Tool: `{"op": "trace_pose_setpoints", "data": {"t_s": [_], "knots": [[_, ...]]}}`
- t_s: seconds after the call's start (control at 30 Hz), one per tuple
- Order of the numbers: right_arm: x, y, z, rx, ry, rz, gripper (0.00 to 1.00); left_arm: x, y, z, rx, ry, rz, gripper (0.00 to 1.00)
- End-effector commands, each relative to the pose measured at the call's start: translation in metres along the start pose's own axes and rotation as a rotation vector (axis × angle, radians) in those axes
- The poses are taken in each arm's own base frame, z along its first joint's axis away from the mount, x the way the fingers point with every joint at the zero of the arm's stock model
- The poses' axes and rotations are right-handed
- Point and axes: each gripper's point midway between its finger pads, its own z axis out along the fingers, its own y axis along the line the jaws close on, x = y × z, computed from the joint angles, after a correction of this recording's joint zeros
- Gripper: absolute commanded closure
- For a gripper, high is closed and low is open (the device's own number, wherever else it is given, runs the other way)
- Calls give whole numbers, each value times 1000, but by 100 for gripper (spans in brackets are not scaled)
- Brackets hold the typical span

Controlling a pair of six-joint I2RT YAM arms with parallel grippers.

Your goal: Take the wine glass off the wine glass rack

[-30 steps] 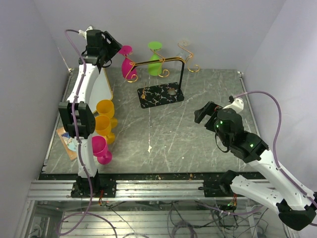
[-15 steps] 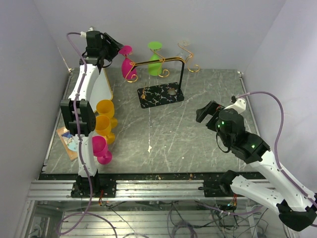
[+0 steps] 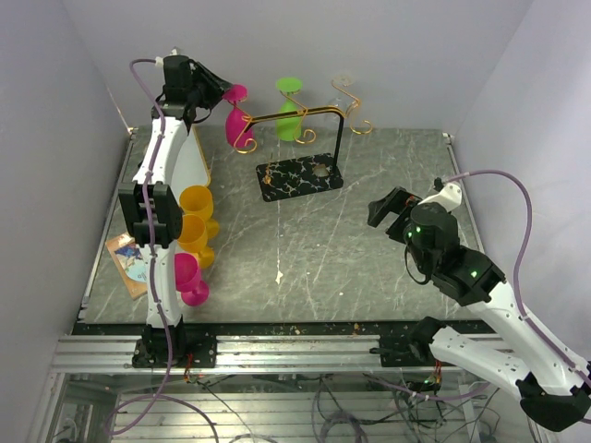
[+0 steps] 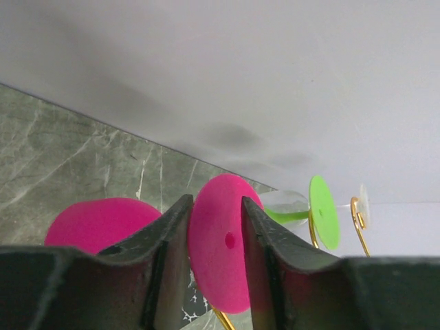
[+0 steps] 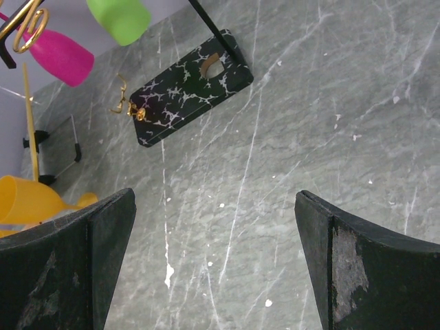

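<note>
The wine glass rack (image 3: 297,113) is a gold wire stand on a black veined base (image 3: 297,175), at the back of the table. A pink wine glass (image 3: 237,125) hangs upside down at its left end, with a green one (image 3: 291,118) and a clear one (image 3: 346,97) further right. My left gripper (image 3: 220,92) is up at the pink glass's foot (image 4: 223,240). Its fingers (image 4: 172,234) stand narrowed close against both sides of the disc; whether they press it I cannot tell. My right gripper (image 3: 383,208) hangs wide open over bare table at the right, holding nothing.
Two yellow glasses (image 3: 194,217) and another pink glass (image 3: 189,279) stand along the table's left side. A white panel (image 3: 189,161) leans behind them and a printed card (image 3: 129,260) lies at the left edge. Walls close in at the back and on both sides.
The left jaws have narrowed around the pink glass's foot while the gripper edged slightly right. The right arm has barely moved.
</note>
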Motion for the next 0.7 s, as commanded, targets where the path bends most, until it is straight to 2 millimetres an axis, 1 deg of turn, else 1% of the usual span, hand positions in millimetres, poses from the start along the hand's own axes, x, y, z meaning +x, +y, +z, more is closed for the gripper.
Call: {"op": "trace_pose_setpoints", "data": {"t_s": [0.0,0.03,0.1,0.17,0.33,0.5,0.57,0.67], "knots": [[-20,-3,-3,27,-66,-11,0,-11,-19,-2,65,-15,14,58],[-22,-3,-4,25,-73,-9,0,-12,-19,-3,66,-15,14,61],[-24,-2,-4,20,-81,-4,0,-12,-21,-4,67,-15,17,64],[-24,-1,-5,13,-82,2,0,-12,-22,-4,69,-14,20,72],[-23,-1,-4,14,-77,7,0,-15,-24,-5,87,-8,7,80],[-24,-1,-6,13,-81,12,0,-20,-36,-11,123,-17,-11,90],[-24,-2,-6,14,-81,14,0,-21,-40,-13,148,-11,-36,93],[-24,-2,-6,18,-81,13,0,-23,-45,-18,176,-5,-54,93]]}}
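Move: The foot of the upside-down magenta wine glass is at my left fingertips, its middle about 2 cm ahead, 2 cm to the right and roughly level; its bowl hangs some 11 cm below my hand. The green wine glass is about 15 cm to the right and 4 cm farther out, some 8 cm lower. The rack bar's near end lies 6 cm right and 8 cm back. From my right hand, the magenta foot is roughly 38 cm ahead and 36 cm left, about level. I shut my left fingers from about half open to almost closed, pinching the magenta glass's flat foot, one finger above it and one below. As they close I raise the hand about 2.5 cm, nearly straight up and faster towards the end, with barely any turn of the wrist. ##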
